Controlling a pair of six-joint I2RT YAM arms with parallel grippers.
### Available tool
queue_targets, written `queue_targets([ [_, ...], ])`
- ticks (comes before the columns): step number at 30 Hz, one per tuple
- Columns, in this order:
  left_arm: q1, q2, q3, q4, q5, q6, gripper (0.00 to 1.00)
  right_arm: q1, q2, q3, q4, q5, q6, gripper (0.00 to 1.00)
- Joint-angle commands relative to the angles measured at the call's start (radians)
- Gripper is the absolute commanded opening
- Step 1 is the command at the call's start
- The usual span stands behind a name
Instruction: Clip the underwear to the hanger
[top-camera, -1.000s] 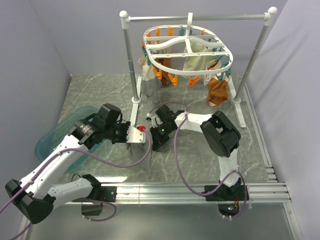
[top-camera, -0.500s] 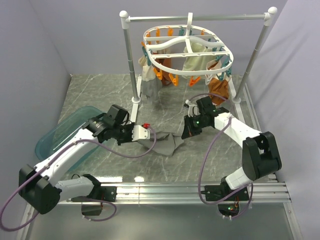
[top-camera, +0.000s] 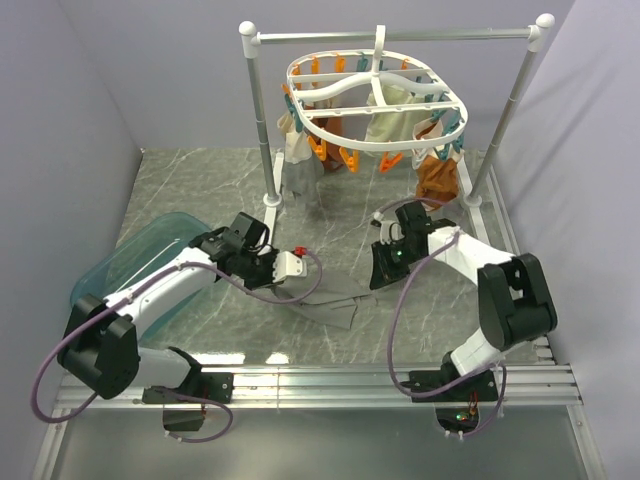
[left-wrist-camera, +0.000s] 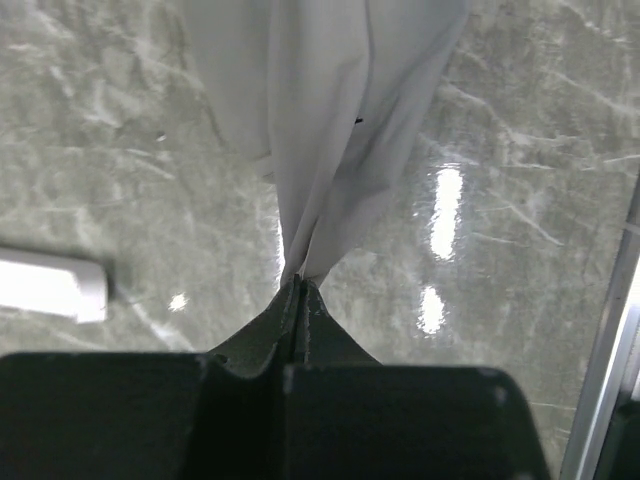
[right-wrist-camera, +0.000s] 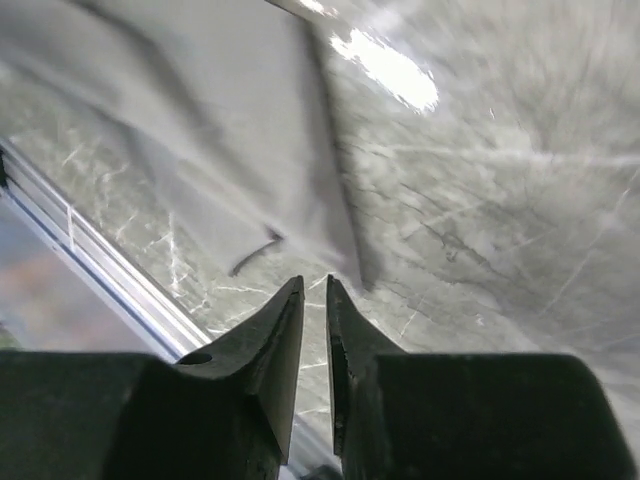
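The grey underwear (top-camera: 338, 302) lies slack on the marble table, one corner pinched in my left gripper (top-camera: 300, 285), which is shut on it. In the left wrist view the cloth (left-wrist-camera: 320, 120) fans out from the closed fingertips of the left gripper (left-wrist-camera: 300, 283). My right gripper (top-camera: 377, 278) hovers just right of the garment, jaws a narrow gap apart and empty. From the right wrist the right gripper (right-wrist-camera: 315, 285) is seen just short of the underwear's (right-wrist-camera: 200, 130) edge. The white oval hanger (top-camera: 375, 100) with orange and teal pegs hangs from the rail at the back.
A white rail stand (top-camera: 268, 150) carries the hanger. A brown-orange garment (top-camera: 435, 180) and a cream cloth (top-camera: 295, 140) are pegged to the hanger. A teal bin (top-camera: 110, 280) sits at the left under my left arm. A metal rail (top-camera: 400, 380) runs along the near edge.
My right gripper has let go of the underwear and opened slightly. The stretched cloth has dropped slack onto the table. My left gripper has shifted right, still holding its corner.
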Motion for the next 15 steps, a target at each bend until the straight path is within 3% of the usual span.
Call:
queue_targets([
  [1,0.005,0.028,0.039,0.02,0.074,-0.016,0.0,-0.001,-0.131,0.027,0.055,-0.059,-0.154,0.23],
  [6,0.023,0.071,0.06,0.002,0.124,-0.01,0.0,0.024,-0.307,-0.045,0.103,-0.131,-0.414,0.22],
  [9,0.04,0.1,0.082,0.006,0.143,-0.034,0.0,0.16,-0.399,-0.113,0.152,-0.066,-0.541,0.19],
  [15,0.066,0.154,0.129,0.015,0.173,-0.082,0.0,0.332,-0.377,-0.161,0.202,-0.004,-0.669,0.25],
])
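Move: The grey underwear lies across the table between the hands, its gathered end still pinched by the left fingers, about 25 cm to the right hand's left and level fore and aft. The middle of the loose hem is some 6 cm to the right hand's left, 5 cm back and 2 cm below. The metal rail runs about 19 cm behind the right hand. From the left hand that hem lies roughly 20 cm right, 5 cm back and 6 cm lower. Fingers already parted and staying so, the right hand climbs some 8 cm clear of the underwear's corner, then swings about 6 cm left and as much back over the loose hem, just starting to sink. On the way it rolls about 55 degrees counter-clockwise, its fingers ending up pointing more to the left. The left hand keeps its pinch and edges about 2 cm forward and right. ##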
